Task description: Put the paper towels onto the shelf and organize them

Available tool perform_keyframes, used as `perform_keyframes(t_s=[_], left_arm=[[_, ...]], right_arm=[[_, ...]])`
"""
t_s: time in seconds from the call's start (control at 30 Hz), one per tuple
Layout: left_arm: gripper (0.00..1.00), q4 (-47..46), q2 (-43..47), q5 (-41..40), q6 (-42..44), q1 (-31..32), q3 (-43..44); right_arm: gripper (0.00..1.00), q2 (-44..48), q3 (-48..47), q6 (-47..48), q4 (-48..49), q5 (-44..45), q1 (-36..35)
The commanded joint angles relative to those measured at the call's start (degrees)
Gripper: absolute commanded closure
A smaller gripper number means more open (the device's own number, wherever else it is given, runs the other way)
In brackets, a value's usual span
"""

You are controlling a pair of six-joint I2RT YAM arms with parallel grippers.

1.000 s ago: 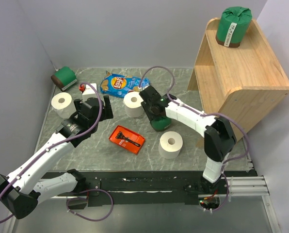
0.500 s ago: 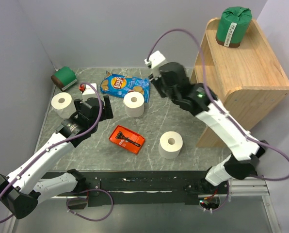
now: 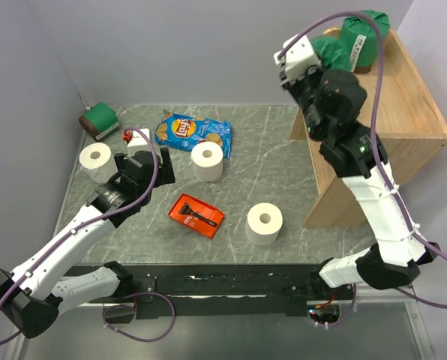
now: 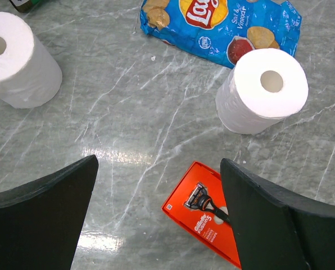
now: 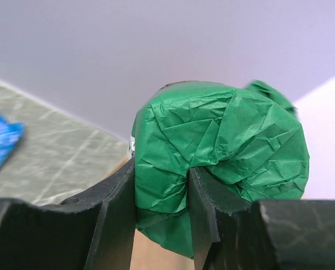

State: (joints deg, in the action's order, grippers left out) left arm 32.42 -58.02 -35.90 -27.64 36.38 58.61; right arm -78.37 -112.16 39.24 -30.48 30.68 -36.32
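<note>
My right gripper (image 3: 325, 60) is shut on a green-wrapped paper towel roll (image 3: 331, 51), held up at the top left corner of the wooden shelf (image 3: 392, 112). In the right wrist view the fingers pinch the roll's (image 5: 218, 140) wrapping. A second green roll (image 3: 366, 37) stands on the shelf top and peeks out behind the held one (image 5: 271, 93). A third green roll (image 3: 100, 120) lies at the far left. Three white rolls (image 3: 97, 161) (image 3: 207, 161) (image 3: 264, 223) stand on the table. My left gripper (image 3: 145, 169) is open and empty above the table (image 4: 159, 169), between two white rolls (image 4: 18, 59) (image 4: 263, 90).
A blue chip bag (image 3: 192, 131) lies at the back of the table, also in the left wrist view (image 4: 218, 22). A red razor pack (image 3: 197, 215) lies mid-table, just under my left gripper's right finger (image 4: 209, 216). Grey walls close the back and sides.
My right arm has lifted the green roll from the middle of the table up and right to the shelf's top corner. The left arm has not moved.
</note>
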Motion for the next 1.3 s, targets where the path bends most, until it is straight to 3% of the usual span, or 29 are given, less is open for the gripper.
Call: perform_keyframes(t_s=[0.0,0.23,0.7,0.97,1.27], left_arm=[[0.04,-0.2,-0.2,-0.8,0.6,0.3,0.8],[0.04,0.0,-0.8,-0.9,0.4,0.3,0.9],[0.04,0.0,-1.5,-1.1,0.4,0.2,1.0],[0.04,0.0,-1.6,-1.4,0.4,0.3,0.9],[0.04,-0.2,-1.5,-0.9,0.5,0.2,0.9]], right_arm=[[0.64,-2.5,-6.1,1.6,7.0,-5.1,6.6],[0.64,-5.6,-7.9,0.8,9.0,-8.6,12.1],[0.65,-8.7,-8.9,2.1,9.3,-4.2,17.0],[0.65,-4.1,-10.3,-4.3,-3.2,-12.3,16.8],[0.66,4.0,-3.2,-4.3,-7.9,-7.9,16.9]])
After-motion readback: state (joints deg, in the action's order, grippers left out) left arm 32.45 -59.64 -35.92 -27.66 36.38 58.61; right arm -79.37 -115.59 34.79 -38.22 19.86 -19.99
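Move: The right hand already holds a green paper towel roll up by the shelf. The open shelf top in front of the standing green roll lies about 10 cm to its right, 3 ahead and 10 below. That standing roll is some 12 cm ahead, 8 right and 5 lower; the shelf top's left edge runs roughly 3 cm to the right. From the idle left hand the open spot is about 46 cm right, 9 ahead and 19 up. Still gripping its paper towels, the right hand goes about 10 cm forward-right over the shelf, then 5 back. ##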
